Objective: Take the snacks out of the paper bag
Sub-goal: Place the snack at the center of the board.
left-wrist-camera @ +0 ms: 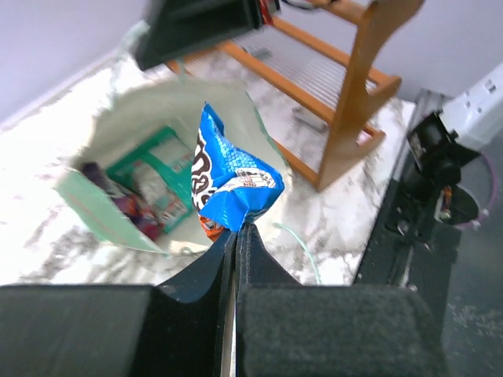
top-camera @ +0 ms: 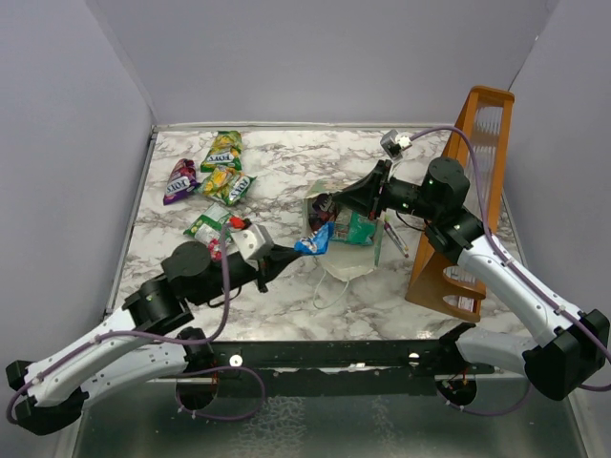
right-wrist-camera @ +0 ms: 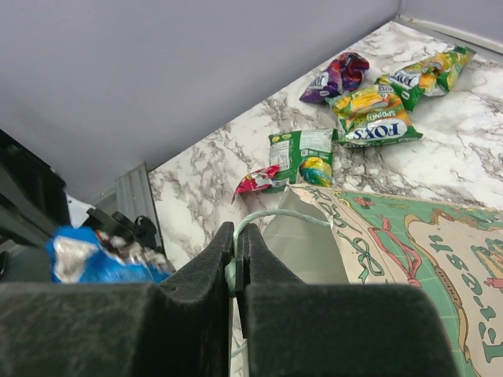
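Note:
The paper bag (top-camera: 349, 269) lies tipped near the table's middle, its mouth facing my left arm. My right gripper (right-wrist-camera: 236, 239) is shut on the bag's thin loop handle (right-wrist-camera: 284, 215) and holds that side up. My left gripper (left-wrist-camera: 236, 229) is shut on a blue snack packet (left-wrist-camera: 232, 177), which hangs just outside the bag's mouth (left-wrist-camera: 169, 118). A teal packet (left-wrist-camera: 157, 177) and a purple one (left-wrist-camera: 118, 203) lie inside the bag. Several snacks lie at the far left: purple (top-camera: 179, 179), green-yellow (top-camera: 222, 148), another green-yellow (top-camera: 229, 185), green (top-camera: 203, 226).
A tall orange-brown wooden rack (top-camera: 468, 191) stands at the right, close behind my right arm. A thin pink pen (top-camera: 396, 235) lies between the bag and the rack. A small red packet (right-wrist-camera: 258, 181) lies by the green snack packet. Grey walls enclose the table.

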Controlling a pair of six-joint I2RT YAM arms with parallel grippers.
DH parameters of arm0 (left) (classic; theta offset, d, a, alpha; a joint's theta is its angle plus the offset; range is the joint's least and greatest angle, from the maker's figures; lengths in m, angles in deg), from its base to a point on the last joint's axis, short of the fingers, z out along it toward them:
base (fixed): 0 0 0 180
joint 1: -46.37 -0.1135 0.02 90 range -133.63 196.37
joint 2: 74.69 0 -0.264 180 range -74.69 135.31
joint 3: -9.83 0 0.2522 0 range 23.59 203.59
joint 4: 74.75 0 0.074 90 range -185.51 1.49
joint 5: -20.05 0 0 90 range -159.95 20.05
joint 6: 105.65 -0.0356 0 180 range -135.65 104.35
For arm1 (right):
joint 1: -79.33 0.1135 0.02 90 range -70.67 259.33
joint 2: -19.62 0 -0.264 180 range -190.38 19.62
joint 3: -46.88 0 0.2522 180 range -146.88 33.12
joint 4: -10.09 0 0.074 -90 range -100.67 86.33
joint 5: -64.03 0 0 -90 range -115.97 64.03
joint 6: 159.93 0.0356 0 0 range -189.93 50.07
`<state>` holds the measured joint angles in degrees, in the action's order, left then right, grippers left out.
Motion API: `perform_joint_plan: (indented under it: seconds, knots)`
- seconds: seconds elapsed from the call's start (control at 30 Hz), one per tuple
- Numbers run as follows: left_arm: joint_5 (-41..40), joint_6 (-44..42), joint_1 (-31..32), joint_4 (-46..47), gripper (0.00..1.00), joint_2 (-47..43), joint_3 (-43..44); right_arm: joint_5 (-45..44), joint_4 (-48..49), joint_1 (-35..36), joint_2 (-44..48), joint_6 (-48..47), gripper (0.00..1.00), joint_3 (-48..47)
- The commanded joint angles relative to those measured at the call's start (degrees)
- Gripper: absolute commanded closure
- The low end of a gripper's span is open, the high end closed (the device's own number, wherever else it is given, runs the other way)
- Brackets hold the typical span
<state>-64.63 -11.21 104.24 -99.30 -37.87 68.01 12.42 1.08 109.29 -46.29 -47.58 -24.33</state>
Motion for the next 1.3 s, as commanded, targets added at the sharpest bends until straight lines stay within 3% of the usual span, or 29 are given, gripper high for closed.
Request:
perform_joint_plan:
  seconds: [0.0, 0.1, 0.3, 0.4, 0.47, 0.6, 0.73, 0.87, 0.93, 1.1, 1.27]
  knots:
    - [-11.31, -4.62, 0.23, -7.84, 1.00, -4.74, 6.22, -1.06, 1.27, 0.37, 0.26, -0.69, 0.99, 0.32]
    - [-22.66, -4.78, 0.23, -6.66, 1.00, -5.55, 8.61, -1.18, 1.39, 0.37, 0.28, -0.68, 0.99, 0.49]
    - [-60.95, -1.70, 0.23, 4.24, 1.00, -2.81, 3.46, -0.80, 1.83, 0.37, -0.25, -0.36, 0.98, 0.56]
    - [-69.00, -3.07, 0.18, 11.74, 1.00, 1.15, -2.35, -0.45, 1.55, 0.37, -0.36, -0.32, 0.99, 0.42]
    - [-68.54, -1.75, -0.21, 14.38, 1.00, 4.92, -5.10, -0.51, 1.16, 0.37, -0.03, -0.34, 0.99, 0.41]
    - [-62.10, 6.72, -3.13, 11.24, 1.00, 13.35, -6.46, -1.09, 0.79, 0.37, 0.58, -0.55, 0.99, 0.75]
    - [-52.17, 14.03, -12.17, 10.14, 1.00, 20.30, -6.37, -0.91, 1.00, 0.37, 0.48, -0.35, 0.99, 0.77]
    - [-34.84, 14.69, -20.98, 19.50, 1.00, 24.61, -8.67, -0.49, 1.64, 0.35, 0.31, -0.03, 0.99, 0.87]
    - [-30.10, 16.14, -23.76, 22.65, 1.00, 27.62, -8.58, -0.20, 1.66, 0.37, 0.17, 0.14, 0.99, 0.78]
    - [-27.88, 16.96, -27.32, 24.38, 1.00, 38.32, -3.93, -0.56, 0.82, 0.37, 0.87, -0.13, 0.99, 0.42]
    - [-30.65, 18.64, -31.18, 25.91, 1.00, 48.00, -2.53, -1.14, 0.34, 0.37, 1.70, -0.17, 0.99, 0.40]
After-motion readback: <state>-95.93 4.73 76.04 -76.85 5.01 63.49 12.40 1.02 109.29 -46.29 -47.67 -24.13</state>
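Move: The left hand already holds the blue snack clear of the bag. The bare marble it is heading for lies about 27 cm ahead, 11 cm to its left and some 28 cm below. The green pack is roughly 30 cm ahead and 26 cm left, and the yellow pack 45 cm ahead and 24 cm left. The paper bag sits 20 cm ahead and 10 cm right. From the right hand, that spot is about 15 cm ahead and 18 cm left, well below. Keeping its pinch on the blue snack, the left hand first lifts and swings left away from the paper bag, rising about 7 cm. It then carries on forward and sinks towards the open marble beside the green pack, ending some 23 cm farther out and 19 cm lower. On the way the wrist turns about 60 degrees counter-clockwise and then tips downward, the fingers staying shut. ##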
